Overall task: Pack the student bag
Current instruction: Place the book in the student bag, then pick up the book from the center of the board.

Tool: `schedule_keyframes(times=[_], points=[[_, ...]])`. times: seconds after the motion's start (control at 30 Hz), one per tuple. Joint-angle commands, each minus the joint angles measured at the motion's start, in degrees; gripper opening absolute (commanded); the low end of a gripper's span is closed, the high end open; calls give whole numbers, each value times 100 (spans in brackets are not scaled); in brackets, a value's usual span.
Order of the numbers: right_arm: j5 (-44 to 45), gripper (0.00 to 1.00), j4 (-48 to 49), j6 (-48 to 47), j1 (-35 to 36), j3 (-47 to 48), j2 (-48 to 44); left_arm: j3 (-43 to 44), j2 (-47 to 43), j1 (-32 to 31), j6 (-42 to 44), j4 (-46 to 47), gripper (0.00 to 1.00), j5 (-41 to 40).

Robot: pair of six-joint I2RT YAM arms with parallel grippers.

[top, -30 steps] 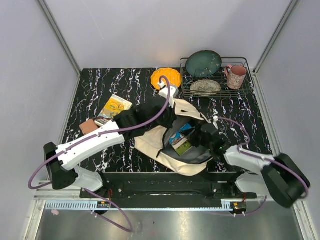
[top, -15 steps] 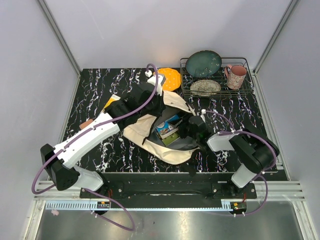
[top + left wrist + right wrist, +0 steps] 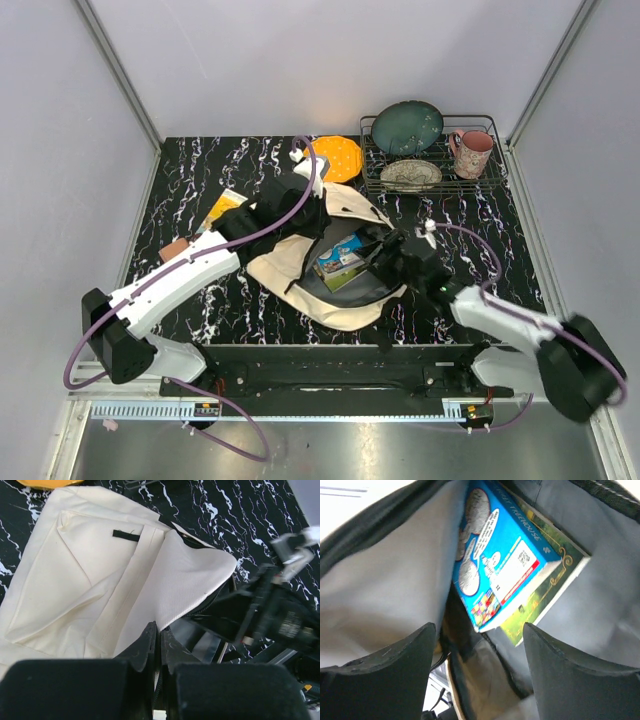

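The student bag [image 3: 300, 265], cream fabric with grey lining, lies open mid-table. My left gripper [image 3: 303, 213] is shut on the bag's opening edge and holds the flap [image 3: 185, 575] up; in the left wrist view its tips [image 3: 160, 634] pinch the zipper rim. A blue book [image 3: 338, 256] lies on a green book [image 3: 347, 276] inside the bag. My right gripper [image 3: 384, 254] stands open at the bag's mouth. In the right wrist view the blue book [image 3: 500, 562] and green book [image 3: 547, 592] lie just beyond the spread fingers [image 3: 477, 632], untouched.
A yellow book [image 3: 220, 208] and a brown block [image 3: 174, 250] lie left of the bag. An orange pad [image 3: 338, 155] sits behind it. The wire rack [image 3: 490, 178] at back right carries a teal plate [image 3: 408, 127], a patterned bowl [image 3: 410, 174] and a pink mug [image 3: 472, 152].
My right gripper has opened; the books still rest in the bag. The left gripper pulled the bag left and slightly back earlier, then held still.
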Motion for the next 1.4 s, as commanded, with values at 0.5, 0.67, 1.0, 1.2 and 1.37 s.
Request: schedule_keyframes(times=[0.5, 0.67, 1.0, 1.2, 1.37], points=[[1093, 74, -4378, -838, 47, 272, -5656, -350, -884, 854, 197, 124, 99, -917], [-84, 75, -3444, -1569, 56, 887, -3726, -191, -885, 2200, 724, -96, 99, -557], [-2239, 75, -913, -1323, 109, 923, -1840, 1214, 1153, 4415, 1638, -1212, 99, 1147], [-2337, 75, -1377, -1552, 135, 959, -1944, 1645, 2419, 4873, 1788, -1221, 99, 1263], [-2389, 75, -1782, -1359, 135, 582, -2470, 1664, 3000, 5050, 1850, -967, 99, 1034]])
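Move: The yellow book lies flat some 25 cm left and 12 cm ahead of the left hand, about 25 cm below it; the brown wallet is about 33 cm left and 3 cm ahead of that hand, equally low. The blue book in the bag lies roughly 3 cm ahead and 5 cm right of the left hand, 22 cm down. From the right hand, that blue book is about 4 cm ahead, 6 cm left and 7 cm below, and the yellow one roughly 33 cm left and 13 cm ahead, 9 cm lower. The bag's raised flap comes free as the left fingers spread wide; that hand then sweeps some 30 cm left and 16 cm forward towards the yellow book, turning counter-clockwise, and sinks over it late on, tipping further down. The right hand, already open, backs up, rightward and out of the bag's mouth, then swings left again above the bag, fingers still open. ##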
